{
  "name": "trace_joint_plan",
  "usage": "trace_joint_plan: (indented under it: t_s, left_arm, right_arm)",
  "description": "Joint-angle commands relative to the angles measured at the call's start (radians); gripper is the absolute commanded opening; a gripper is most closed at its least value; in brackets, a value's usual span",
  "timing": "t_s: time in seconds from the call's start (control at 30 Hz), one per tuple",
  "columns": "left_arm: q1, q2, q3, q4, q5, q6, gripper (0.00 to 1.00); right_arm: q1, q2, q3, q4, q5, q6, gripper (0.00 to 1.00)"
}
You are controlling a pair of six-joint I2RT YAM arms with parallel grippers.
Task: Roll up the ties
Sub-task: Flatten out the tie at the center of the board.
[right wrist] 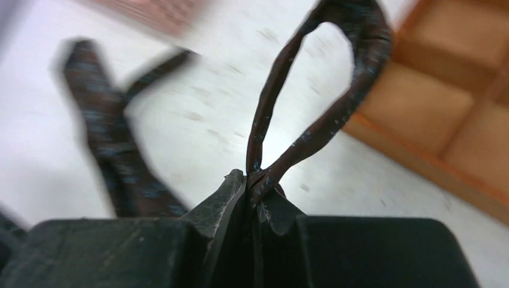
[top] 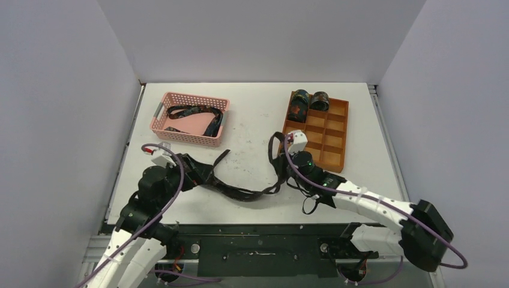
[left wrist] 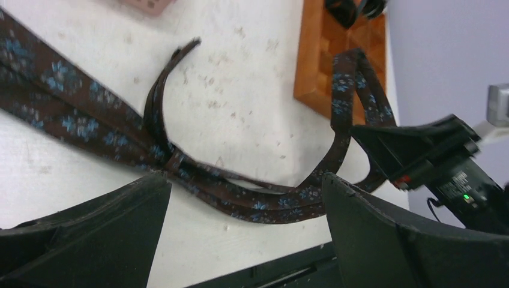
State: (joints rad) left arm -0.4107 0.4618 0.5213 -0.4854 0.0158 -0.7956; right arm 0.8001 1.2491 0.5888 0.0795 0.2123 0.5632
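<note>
A long dark tie [top: 240, 193] with blue-speckled pattern lies across the table's front, folded and twisted. One end is by my left gripper [top: 201, 174], and the other rises in a loop by my right gripper [top: 282, 162]. In the left wrist view my left gripper [left wrist: 245, 180] is open wide, and the tie [left wrist: 270, 207] lies on the table just past its fingertips. In the right wrist view my right gripper [right wrist: 252, 183] is shut on the tie, whose loop [right wrist: 360, 60] stands up above the jaws. Three rolled ties [top: 298, 105] [top: 320, 100] sit in the far compartments of the orange tray [top: 336, 150].
A pink basket [top: 162, 129] at the back left holds more unrolled ties [top: 204, 114]. The orange tray stands right of my right gripper, also seen in the left wrist view [left wrist: 312, 66] and the right wrist view [right wrist: 432, 120]. Grey walls enclose the table.
</note>
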Motion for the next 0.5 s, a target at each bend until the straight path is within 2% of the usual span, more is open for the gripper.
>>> trace_joint_plan:
  t_s: [0.0,0.2,0.47]
  left_arm:
    - [-0.001,-0.063,0.119,0.013,-0.073,0.065,0.97]
    - [-0.002,-0.082,0.115,0.173,-0.022,0.111,0.96]
    - [-0.001,-0.049,0.078,0.459,0.192,0.140,0.96]
  right_arm:
    - [0.021,-0.218,0.090,0.184,-0.289,-0.232,0.05]
    - [0.018,-0.299,0.147,0.146,-0.489,-0.306,0.05]
    - [0.017,-0.337,0.093,0.208,-0.738,-0.281,0.05]
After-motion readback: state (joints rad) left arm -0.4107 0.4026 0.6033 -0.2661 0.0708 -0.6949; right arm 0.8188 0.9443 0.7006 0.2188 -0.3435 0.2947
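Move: From the right hand, already pinching the tie just below a standing loop, the middle of the tie's stretch on the board lies about 12 cm left, 6 cm back and 9 cm below. The orange tray's middle is 21 cm ahead, 16 cm right and 7 cm below that hand. From the open left hand, the same stretch is some 14 cm right, level fore and aft, 16 cm below; the tie's narrow free end is 14 cm ahead, 8 cm right and as low. Keeping its pinch on the tie, the right hand lifts it fast by nearly 20 cm, then holds about that height as it draws back some 7 cm and left, away from the tray, turning counter-clockwise and tipping its fingers up from their downward slant. Meanwhile the left hand stays wide open and rises about 10 cm above its end of the tie, its fingers tilting up some 20 degrees, with no grip on the cloth. ##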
